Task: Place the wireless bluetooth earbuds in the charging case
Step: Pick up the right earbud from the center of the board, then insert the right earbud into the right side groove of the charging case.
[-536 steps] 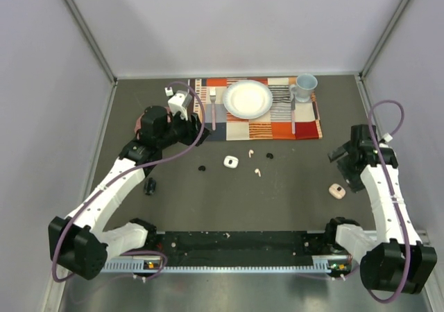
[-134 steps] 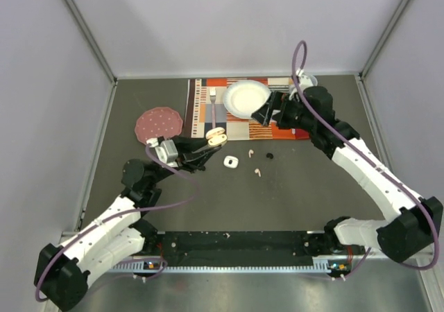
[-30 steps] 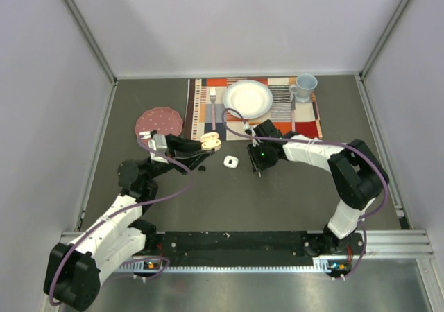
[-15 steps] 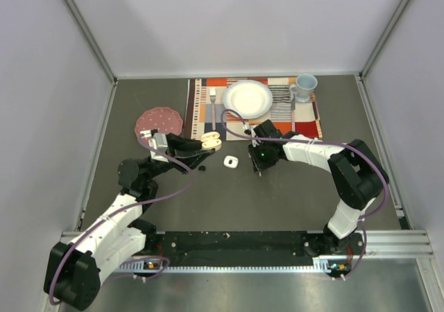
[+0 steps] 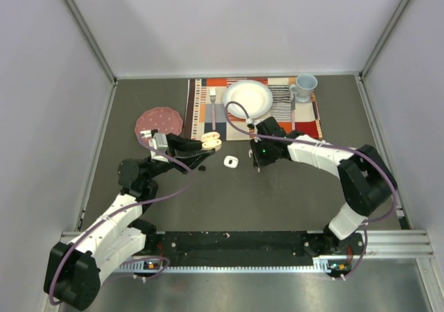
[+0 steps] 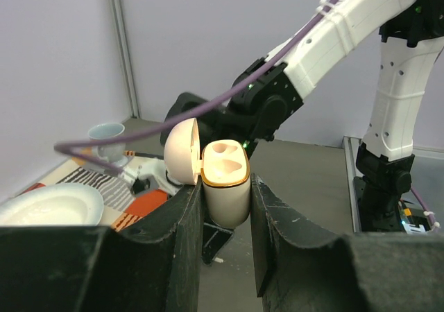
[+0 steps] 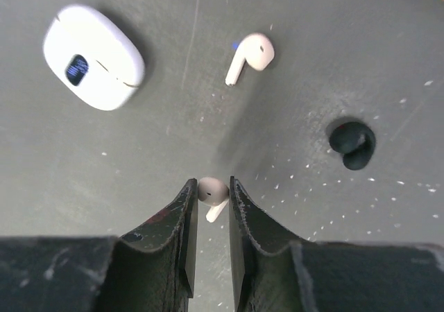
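Observation:
My left gripper (image 6: 226, 185) is shut on an open pale pink charging case (image 6: 223, 165), held upright above the table with its lid (image 6: 182, 151) flipped back; the same case (image 5: 211, 142) shows in the top view. My right gripper (image 7: 211, 191) is shut on a pale pink earbud (image 7: 210, 191), stem hanging down, just above the dark table. A second pale pink earbud (image 7: 250, 55) lies on the table further on. A black earbud (image 7: 352, 144) lies to the right, and another black earbud (image 5: 202, 167) below the left gripper.
A closed white case (image 5: 231, 161) lies between the two grippers. Behind is a patterned placemat (image 5: 305, 126) with a white plate (image 5: 247, 98), fork (image 5: 213, 107) and blue mug (image 5: 304, 87). A maroon round mat (image 5: 158, 123) lies at the left.
My right jaws have narrowed onto the pale pink earbud, and the right wrist has moved down and well over toward the middle. The left arm and its case have moved up and across.

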`<state>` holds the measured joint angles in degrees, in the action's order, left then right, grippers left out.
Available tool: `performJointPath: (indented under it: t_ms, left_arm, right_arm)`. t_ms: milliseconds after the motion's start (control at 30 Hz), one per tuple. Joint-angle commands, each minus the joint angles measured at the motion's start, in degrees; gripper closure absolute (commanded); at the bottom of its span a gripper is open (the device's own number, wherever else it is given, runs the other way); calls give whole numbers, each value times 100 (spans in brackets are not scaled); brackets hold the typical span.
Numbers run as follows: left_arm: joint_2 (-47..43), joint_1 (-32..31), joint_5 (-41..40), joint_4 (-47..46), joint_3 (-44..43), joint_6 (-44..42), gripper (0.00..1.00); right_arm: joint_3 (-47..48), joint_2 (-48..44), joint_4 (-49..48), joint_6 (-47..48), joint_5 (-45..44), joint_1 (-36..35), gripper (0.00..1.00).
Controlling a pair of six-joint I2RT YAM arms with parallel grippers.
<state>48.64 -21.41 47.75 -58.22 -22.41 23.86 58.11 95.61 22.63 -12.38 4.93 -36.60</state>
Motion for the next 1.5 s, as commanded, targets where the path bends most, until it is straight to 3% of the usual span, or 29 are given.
performJointPath:
  t_ms: [0, 200, 333, 567, 967, 1467]
  left_arm:
    - [-83, 23, -55, -120, -211, -56, 100]
    - [-145, 23, -187, -102, -167, -74, 100]
    - [-118, 23, -257, -102, -158, -74, 100]
    - [92, -4, -292, -155, -158, -48, 100]
    - [251, -153, -204, -216, -202, -109, 100]
    - [40, -258, -266, 311, -281, -495, 100]
  right_arm:
    - [43, -937, -382, -414, -238, -49, 88]
    - [-36, -1773, -760, -730, -475, -49, 90]
    - [-307, -2799, -1347, -827, -660, -75, 90]
    - [-213, -3838, -2070, -108, -1468, -795, 91]
    - [359, -3761, -2729, 701, -1521, -2026, 91]
    - [658, -3383, -2835, 878, -1064, -2484, 91]
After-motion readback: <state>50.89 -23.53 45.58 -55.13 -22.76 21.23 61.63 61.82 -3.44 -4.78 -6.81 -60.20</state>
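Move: The right gripper already pinches the earbud, just clear of the board. The open charging case it is taken to lies about 28 cm above it, 12 cm to its left and 8 cm back. Down on the board, roughly 3 cm lower than the hand, are the closed white case, 9 cm left and 4 cm ahead; the other earbud, 7 cm ahead and 2 cm left; and the black tip, 6 cm ahead and 4 cm right. The left gripper has the open case between its fingertips, its middle about 2 cm to that hand's right and 1 cm above. Keep the earbud pinched and lift the right gripper fast, about 34 cm up off the board, then bear left and back towards the open charging case as the climb eases off. Swing the fingers some 65 degrees on the way, from pointing down to nearly level, aimed forward and left. Keep the left gripper's hold on the case, settling it slightly lower. ##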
